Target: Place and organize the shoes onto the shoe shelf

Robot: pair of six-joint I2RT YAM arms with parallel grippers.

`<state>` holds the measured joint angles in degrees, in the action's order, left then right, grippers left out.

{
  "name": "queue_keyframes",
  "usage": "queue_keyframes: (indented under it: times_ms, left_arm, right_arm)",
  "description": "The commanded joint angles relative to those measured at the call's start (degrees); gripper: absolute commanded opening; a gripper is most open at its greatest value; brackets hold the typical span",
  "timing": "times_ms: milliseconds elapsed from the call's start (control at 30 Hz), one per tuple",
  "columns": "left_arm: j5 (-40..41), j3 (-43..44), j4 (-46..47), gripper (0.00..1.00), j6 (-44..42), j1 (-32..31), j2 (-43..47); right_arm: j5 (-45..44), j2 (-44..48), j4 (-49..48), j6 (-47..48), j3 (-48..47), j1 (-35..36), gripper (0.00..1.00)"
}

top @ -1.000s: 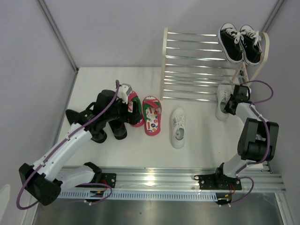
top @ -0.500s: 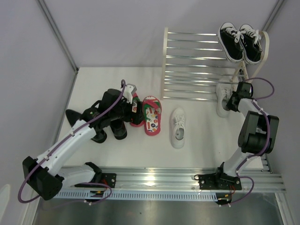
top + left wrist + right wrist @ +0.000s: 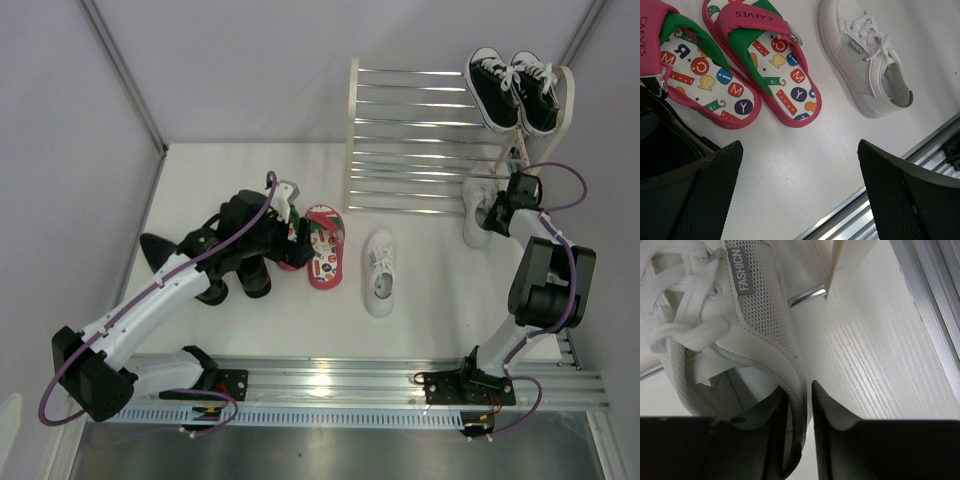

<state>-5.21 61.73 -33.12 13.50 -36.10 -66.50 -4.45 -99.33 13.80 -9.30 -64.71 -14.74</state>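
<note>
One white sneaker point(image 3: 476, 212) lies with its toe on the shoe shelf's lower bars, at the shelf's right end. My right gripper point(image 3: 497, 215) point(image 3: 800, 395) straddles the side wall of this sneaker point(image 3: 755, 325). One finger is inside the shoe and the other outside, with a thin gap showing, so the jaws stand slightly open. The other white sneaker point(image 3: 380, 272) point(image 3: 867, 60) lies mid-table. My left gripper point(image 3: 290, 228) point(image 3: 800, 150) hangs wide open and empty above the two red flip-flops point(image 3: 322, 245) point(image 3: 775, 65). The black dress shoes point(image 3: 215, 275) sit partly under the left arm.
Black canvas sneakers point(image 3: 512, 92) sit on the shelf's top tier at the right. The shelf's white leg point(image 3: 847, 260) and a metal bar point(image 3: 805, 297) are close to the right gripper. A metal rail point(image 3: 400, 380) runs along the near edge.
The right gripper's jaws have parted a little on the sneaker's wall and it has shifted slightly toward the shelf. The left arm has moved right, over the flip-flops.
</note>
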Motion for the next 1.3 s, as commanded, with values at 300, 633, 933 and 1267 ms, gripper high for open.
queue_keyframes:
  times_ms: [300,633,933,1267]
  left_arm:
    - [1.61,2.16,0.17,0.99,-0.58,-1.69,0.84]
    - [-0.15,0.14,0.6,0.99,-1.28,-2.31,3.13]
    - [0.37,-2.58,1.31,0.99,-1.46,-2.4,5.68]
    - [4.77,-5.04,-0.8,0.99,-1.89,-2.31,8.49]
  right_arm:
    - [2.16,8.7,4.21,1.39,1.07,-0.2,0.89]
    - [10.59,24.52,5.55,1.13,7.91,0.06,0.99]
    - [4.47,20.06,0.18,-0.1,12.24,5.24,0.99]
    - [-10.31,12.5,-13.1,2.44,14.52,9.47,0.99]
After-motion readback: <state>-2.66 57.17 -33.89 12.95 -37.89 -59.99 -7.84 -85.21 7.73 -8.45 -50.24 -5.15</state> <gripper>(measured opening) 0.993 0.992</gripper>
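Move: The right hand straddles the right collar wall of the right white shoe, near the heel; the shoe's middle lies about 6 cm ahead, 3 cm left and 3 cm below, toe in over the shelf's lower front bar. The shelf's right front foot is roughly 5 cm ahead and 3 cm right, 6 cm lower. The other white shoe sits some 30 cm left and 13 cm back, 4 cm lower. From the left hand the right white shoe is about 47 cm right, 12 cm ahead and 17 cm below. The right hand, its fingers already parting, opens them wide and comes free of the right white shoe's collar, rising about 10 cm as it draws back some 5 cm and starts to swing left. It carries on left while sinking nearly all the way down again and finally edges forward some 2 cm, turning slightly counter-clockwise, so that the open jaws finish about 6 cm left and 3 cm back of their start, set around the line of the heel from behind. ##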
